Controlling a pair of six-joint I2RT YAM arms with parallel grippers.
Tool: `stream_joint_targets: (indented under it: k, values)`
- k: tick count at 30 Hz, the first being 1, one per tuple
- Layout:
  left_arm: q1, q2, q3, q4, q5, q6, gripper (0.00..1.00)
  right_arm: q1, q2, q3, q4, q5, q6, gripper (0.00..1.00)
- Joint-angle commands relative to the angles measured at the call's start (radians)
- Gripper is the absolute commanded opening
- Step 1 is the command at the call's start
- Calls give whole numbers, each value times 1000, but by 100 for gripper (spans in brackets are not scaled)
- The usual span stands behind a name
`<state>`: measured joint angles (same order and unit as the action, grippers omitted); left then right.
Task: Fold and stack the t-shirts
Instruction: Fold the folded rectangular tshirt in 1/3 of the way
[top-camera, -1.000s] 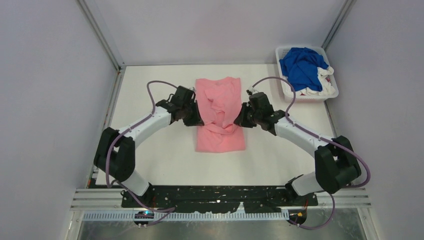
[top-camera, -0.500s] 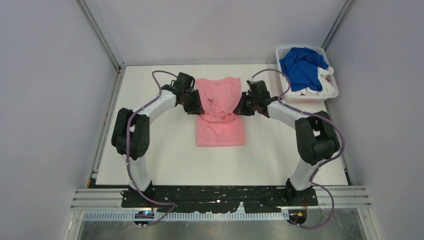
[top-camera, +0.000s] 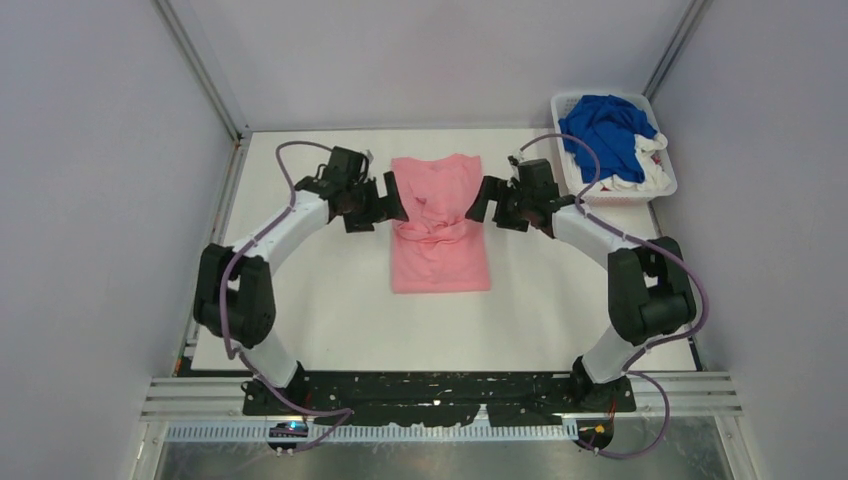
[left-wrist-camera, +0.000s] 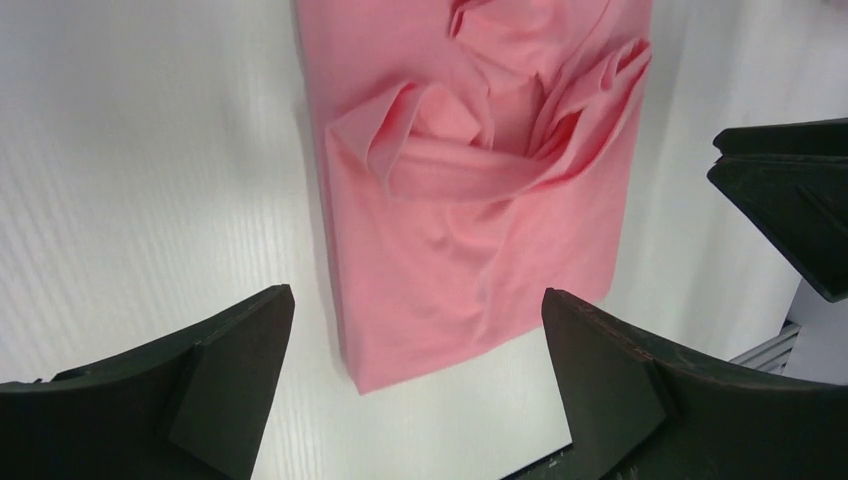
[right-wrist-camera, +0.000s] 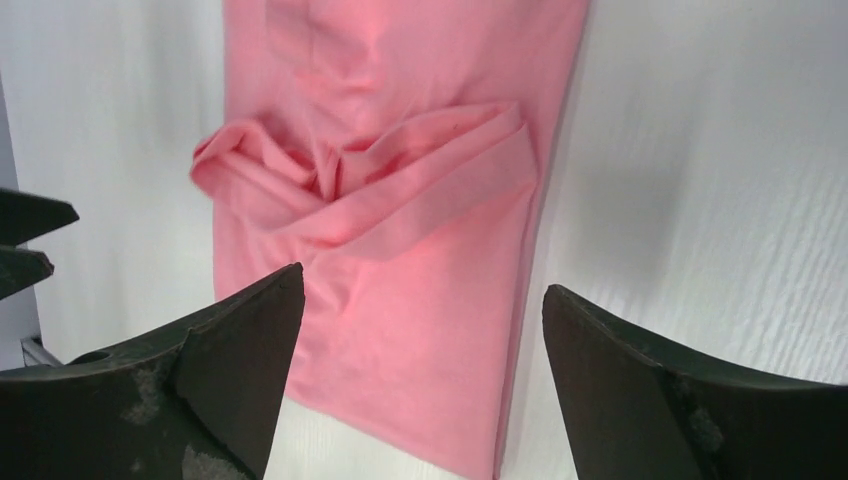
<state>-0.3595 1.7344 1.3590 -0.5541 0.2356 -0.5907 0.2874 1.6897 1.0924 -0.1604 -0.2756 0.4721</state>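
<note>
A light pink t-shirt (top-camera: 440, 262) lies as a long narrow strip in the middle of the table, with a bunched, rolled ridge (top-camera: 436, 233) across its middle. My left gripper (top-camera: 388, 203) hovers open at the shirt's left edge and my right gripper (top-camera: 480, 202) hovers open at its right edge. Neither holds any cloth. In the left wrist view the pink t-shirt (left-wrist-camera: 470, 230) lies below the wide-spread left gripper (left-wrist-camera: 416, 295). The right wrist view shows the same pink t-shirt (right-wrist-camera: 420, 330) under the right gripper (right-wrist-camera: 423, 282). A royal blue t-shirt (top-camera: 598, 135) and white ones (top-camera: 648, 176) are piled in the basket.
A white slatted plastic basket (top-camera: 664, 188) stands at the far right corner of the white table (top-camera: 330, 310). Metal frame posts and grey walls close in the table on three sides. The arm bases sit at the near edge.
Both grippers were shut on the pink cloth near the shirt's middle. They have since opened, let it go and drawn outward and toward the far side, leaving a bunched fold.
</note>
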Motion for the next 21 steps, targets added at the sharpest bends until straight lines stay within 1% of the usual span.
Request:
stream_joint_targets:
  k: [1,4,5,8,10,13,17,21]
  values:
    - [2,-195,-210,76,-12,-13,100,95,-128,-95,15,-56,-98,95]
    - [2,-301,-353,102,-36,-35,100,212,-126,-138,54,-64,-115,95]
    - [2,-330,-390,98,-53,-39,100,232,-115,-136,76,-62,-111,95]
    - [2,-420,-481,88,-92,-68,100,313,-34,-82,99,-47,-97,95]
    - [1,-468,-542,106,-93,-84,100,341,24,-35,115,-21,-99,95]
    - [2,-520,-599,111,-94,-94,100,349,101,35,129,-4,-101,96]
    - [2,-555,-650,119,-80,-105,100,344,202,165,139,82,-126,95]
    - [1,-559,-669,117,-70,-106,100,288,300,275,138,114,-113,95]
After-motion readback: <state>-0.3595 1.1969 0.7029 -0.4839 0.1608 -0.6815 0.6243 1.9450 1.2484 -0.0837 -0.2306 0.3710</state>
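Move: The folded flap's loose edge, its middle, lies about 13 cm left of the right hand, 2 cm ahead and some 8 cm below. From that hand, the flap's left corner is roughly 21 cm left and 3 cm ahead, its right corner 4 cm left and 5 cm ahead, and the t-shirt's near edge 11 cm back and 11 cm left. For the left hand, the flap edge's middle is about 11 cm right, 3 cm ahead and 11 cm below. Sweeping left in a bowed path, the open right hand swings about 14 cm in over the t-shirt, first back some 10 cm, then curling forward again towards the flap's loose edge, sinking nearly 5 cm and turning about 20 degrees counter-clockwise. The left hand, also wide open, clears out back, left and down, away from the flap. ##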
